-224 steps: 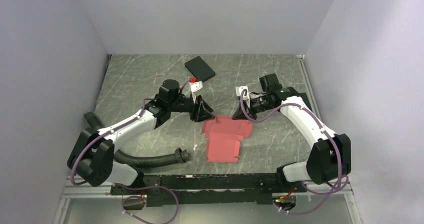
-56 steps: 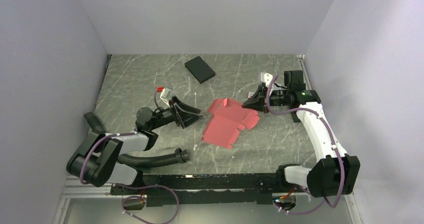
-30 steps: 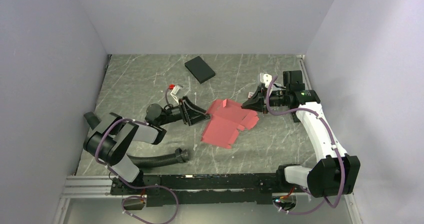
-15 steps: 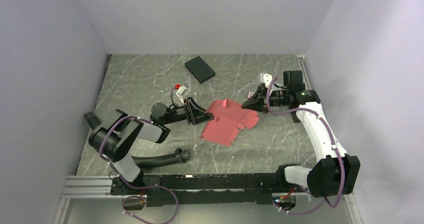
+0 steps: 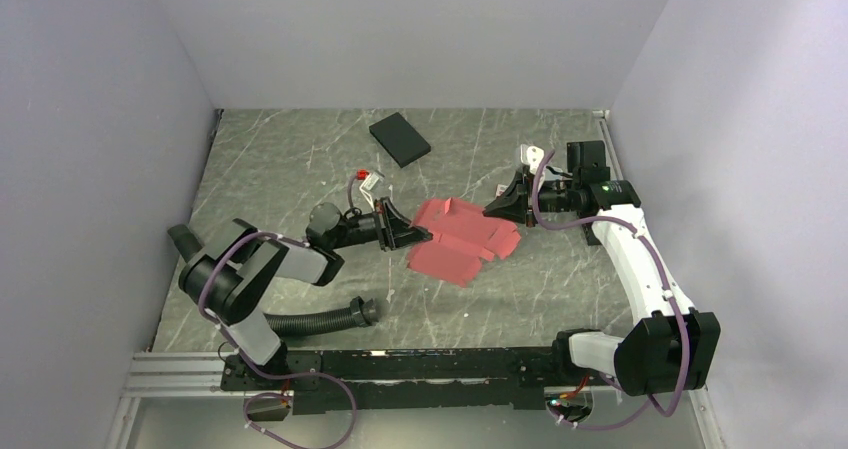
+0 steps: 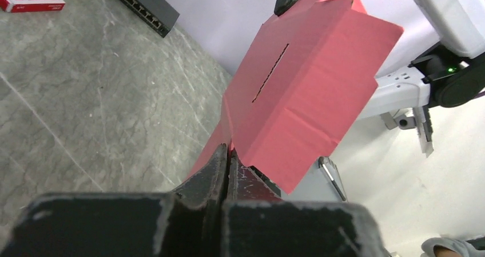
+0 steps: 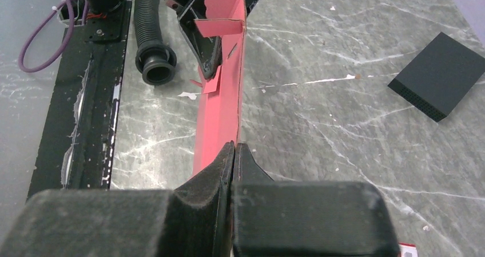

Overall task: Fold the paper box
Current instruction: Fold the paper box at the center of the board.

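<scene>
The paper box [image 5: 462, 241] is a flat pinkish-red die-cut sheet held between both arms at the table's middle, its near part sagging toward the table. My left gripper [image 5: 418, 235] is shut on the sheet's left edge; in the left wrist view the fingertips [image 6: 228, 152] pinch the red card [image 6: 303, 85] with a slit in it. My right gripper [image 5: 492, 209] is shut on the sheet's far right edge. In the right wrist view the paper box [image 7: 220, 105] runs edge-on away from the pinched jaws [image 7: 235, 147].
A black flat rectangular box [image 5: 400, 139] lies at the back of the marble table [image 5: 270, 169]. A small red-and-white carton [image 5: 367, 179] sits by the right gripper. A black corrugated hose [image 5: 310, 319] lies at the near left, by the black front rail [image 5: 400, 364].
My left arm reached right to the sheet and its jaws closed on the left edge. The sheet's near part shifted slightly. The right arm rose, still gripping.
</scene>
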{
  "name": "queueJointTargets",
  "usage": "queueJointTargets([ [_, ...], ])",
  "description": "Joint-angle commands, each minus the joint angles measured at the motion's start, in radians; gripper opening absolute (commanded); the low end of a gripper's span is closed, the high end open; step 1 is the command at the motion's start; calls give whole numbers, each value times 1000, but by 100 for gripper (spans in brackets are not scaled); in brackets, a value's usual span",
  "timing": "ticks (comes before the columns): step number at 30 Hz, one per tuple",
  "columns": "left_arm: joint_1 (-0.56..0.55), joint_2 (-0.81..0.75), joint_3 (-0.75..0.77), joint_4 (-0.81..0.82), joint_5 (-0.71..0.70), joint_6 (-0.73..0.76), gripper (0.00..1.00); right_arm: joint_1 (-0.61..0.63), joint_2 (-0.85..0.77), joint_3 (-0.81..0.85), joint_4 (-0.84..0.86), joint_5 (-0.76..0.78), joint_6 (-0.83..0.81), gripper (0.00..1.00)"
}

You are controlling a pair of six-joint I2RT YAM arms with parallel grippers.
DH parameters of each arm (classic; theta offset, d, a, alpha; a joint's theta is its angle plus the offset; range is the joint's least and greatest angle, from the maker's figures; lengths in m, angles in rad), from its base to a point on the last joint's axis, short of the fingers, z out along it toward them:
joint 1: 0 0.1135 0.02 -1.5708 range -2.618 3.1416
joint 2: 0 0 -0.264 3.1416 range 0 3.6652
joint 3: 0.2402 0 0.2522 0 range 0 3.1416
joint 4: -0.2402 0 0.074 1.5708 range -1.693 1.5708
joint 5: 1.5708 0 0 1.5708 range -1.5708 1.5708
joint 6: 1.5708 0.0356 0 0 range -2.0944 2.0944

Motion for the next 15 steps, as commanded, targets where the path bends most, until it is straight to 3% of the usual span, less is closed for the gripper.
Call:
queueJointTargets([
  [1, -17, -79, 29, -126, -28, 106, 0, 9, -10, -7, 44, -37, 17, 0],
  [9, -32, -227, -3, -318, -151, 222, 0, 15, -8, -15, 63, -27, 33, 0],
  [11, -32, -232, 0, -332, -151, 215, 20, 16, -9, -14, 63, -29, 33, 0],
  [15, -32, -211, 2, -290, -140, 191, 28, 16, -9, -15, 64, -26, 33, 0],
])
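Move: The left hand is already shut on a tab at the left side of the red paper box, whose middle lies about 7 cm to its right, level fore and aft and roughly 1 cm higher. From the left hand, the black hose's end is some 12 cm left, 11 cm back and 17 cm lower; the black box is about 26 cm ahead, 5 cm left, 17 cm lower. From the right hand, the paper box's middle is about 5 cm left, 5 cm back, 5 cm below. Keep the left gripper shut on the paper box's left tab while you lift it about 1 cm and turn it some 10 degrees, tips dipping and swinging counter-clockwise; towards the end open the fingers about a quarter, leaving the red sheet between them. Hold the right gripper in place, still pinching the box's far right edge. ##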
